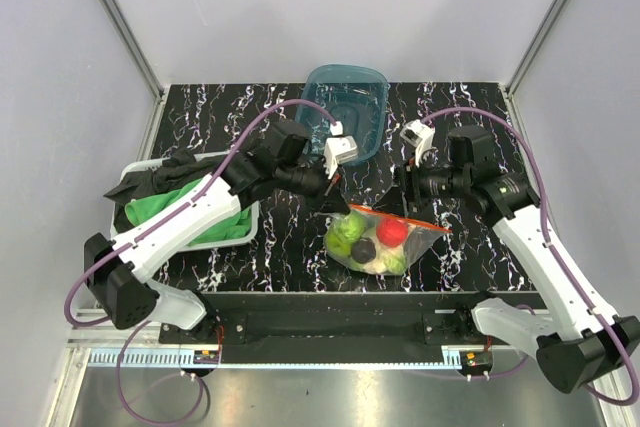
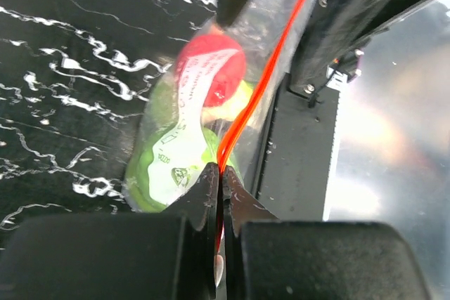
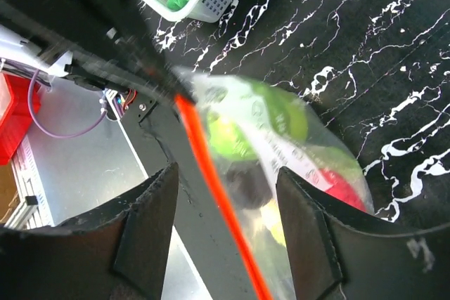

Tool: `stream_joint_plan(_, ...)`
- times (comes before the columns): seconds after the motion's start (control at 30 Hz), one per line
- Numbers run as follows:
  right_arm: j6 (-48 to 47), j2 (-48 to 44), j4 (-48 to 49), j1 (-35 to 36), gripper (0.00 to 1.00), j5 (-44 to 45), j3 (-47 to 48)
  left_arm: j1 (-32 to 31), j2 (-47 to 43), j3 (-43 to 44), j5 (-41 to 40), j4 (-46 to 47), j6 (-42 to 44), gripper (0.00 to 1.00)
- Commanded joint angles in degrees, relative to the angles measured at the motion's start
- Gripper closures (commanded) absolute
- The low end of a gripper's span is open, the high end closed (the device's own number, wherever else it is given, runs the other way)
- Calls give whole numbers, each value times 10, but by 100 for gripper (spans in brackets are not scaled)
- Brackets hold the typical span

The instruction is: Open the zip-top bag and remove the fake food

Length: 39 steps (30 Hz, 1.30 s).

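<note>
The zip-top bag (image 1: 385, 239) lies near the table's front edge, its orange-red zip strip (image 1: 400, 219) on the far side. Through the clear plastic I see the fake food: a green piece (image 1: 345, 233), a red piece (image 1: 392, 231) and a small dark piece (image 1: 366, 249). My left gripper (image 1: 335, 203) is at the strip's left end. In the left wrist view it (image 2: 221, 177) is shut on the zip strip (image 2: 260, 82), with the red piece (image 2: 211, 68) beyond. My right gripper (image 3: 228, 184) stands open, and the strip (image 3: 211, 173) runs between its fingers (image 3: 151, 216) untouched.
A teal translucent tub (image 1: 350, 97) stands at the back middle. A white basket (image 1: 240, 232) holding a green cloth (image 1: 180, 202) sits at the left, under the left arm. The table's front edge and the metal rail (image 1: 330, 322) lie just in front of the bag.
</note>
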Motion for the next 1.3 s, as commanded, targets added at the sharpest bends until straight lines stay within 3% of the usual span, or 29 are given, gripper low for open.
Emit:
stream_joint_plan(0.0, -12, 21, 0, 5, 34, -25, 28, -21, 9, 54, 19, -7, -30, 100)
stream_joint_plan(0.23, -17, -21, 20, 27, 37, -43, -19, -39, 33, 104, 22, -40, -49, 100)
stream_joint_plan(0.33, -22, -22, 22, 29, 50, -36, -29, -43, 38, 122, 20, -44, -59, 100)
stream_joint_plan(0.37, -21, -20, 22, 29, 60, -32, -28, -44, 39, 124, 19, -44, -60, 100)
stream_joint_plan(0.47, -3, -22, 33, 29, 69, -33, -33, -47, 44, 138, 24, -44, -67, 100)
stream_joint_plan(0.57, 18, -24, 47, 29, 87, -28, -39, -48, 48, 152, 29, -44, -73, 100)
stream_joint_plan(0.6, 23, -25, 49, 30, 99, -28, -40, -48, 48, 155, 16, -44, -74, 99)
stream_joint_plan(0.7, 31, -31, 44, 28, 100, 0, -32, -43, 37, 149, -24, -39, -79, 63)
stream_joint_plan(0.77, 36, -42, 37, 29, 100, 8, -23, -37, 16, 136, -35, -22, -85, 47)
stream_joint_plan(1.0, 106, -75, 83, 29, 100, -24, -38, 74, -64, 13, 28, 181, -204, 36)
stream_joint_plan(1.27, 189, -67, 153, 29, 100, -70, -30, 107, -115, -175, 63, 466, -357, 27)
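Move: About 2 cm back, 1 cm left and 1 cm below the open right hand runs the bag's zip strip, with the red tomato some 4 cm back and 8 cm below that hand. The shut left hand already pinches the strip near its slider, which sits roughly 3 cm to that hand's left and 1 cm higher. From the left hand, the green lettuce is about 2 cm back and 8 cm below, the tomato 11 cm right, 2 cm back and 8 cm below. Swapping the grip: the right hand eases back about 2 cm and shuts on the middle of the zip strip while the left, still pinching, draws back, right and up about 3 cm. Then the left opens wide and swings forward, left and up some 9 cm, fingertips tipping up about 20 degrees, stopping open by the strip's slider end; the right keeps its pinch and lifts about 3 cm. ##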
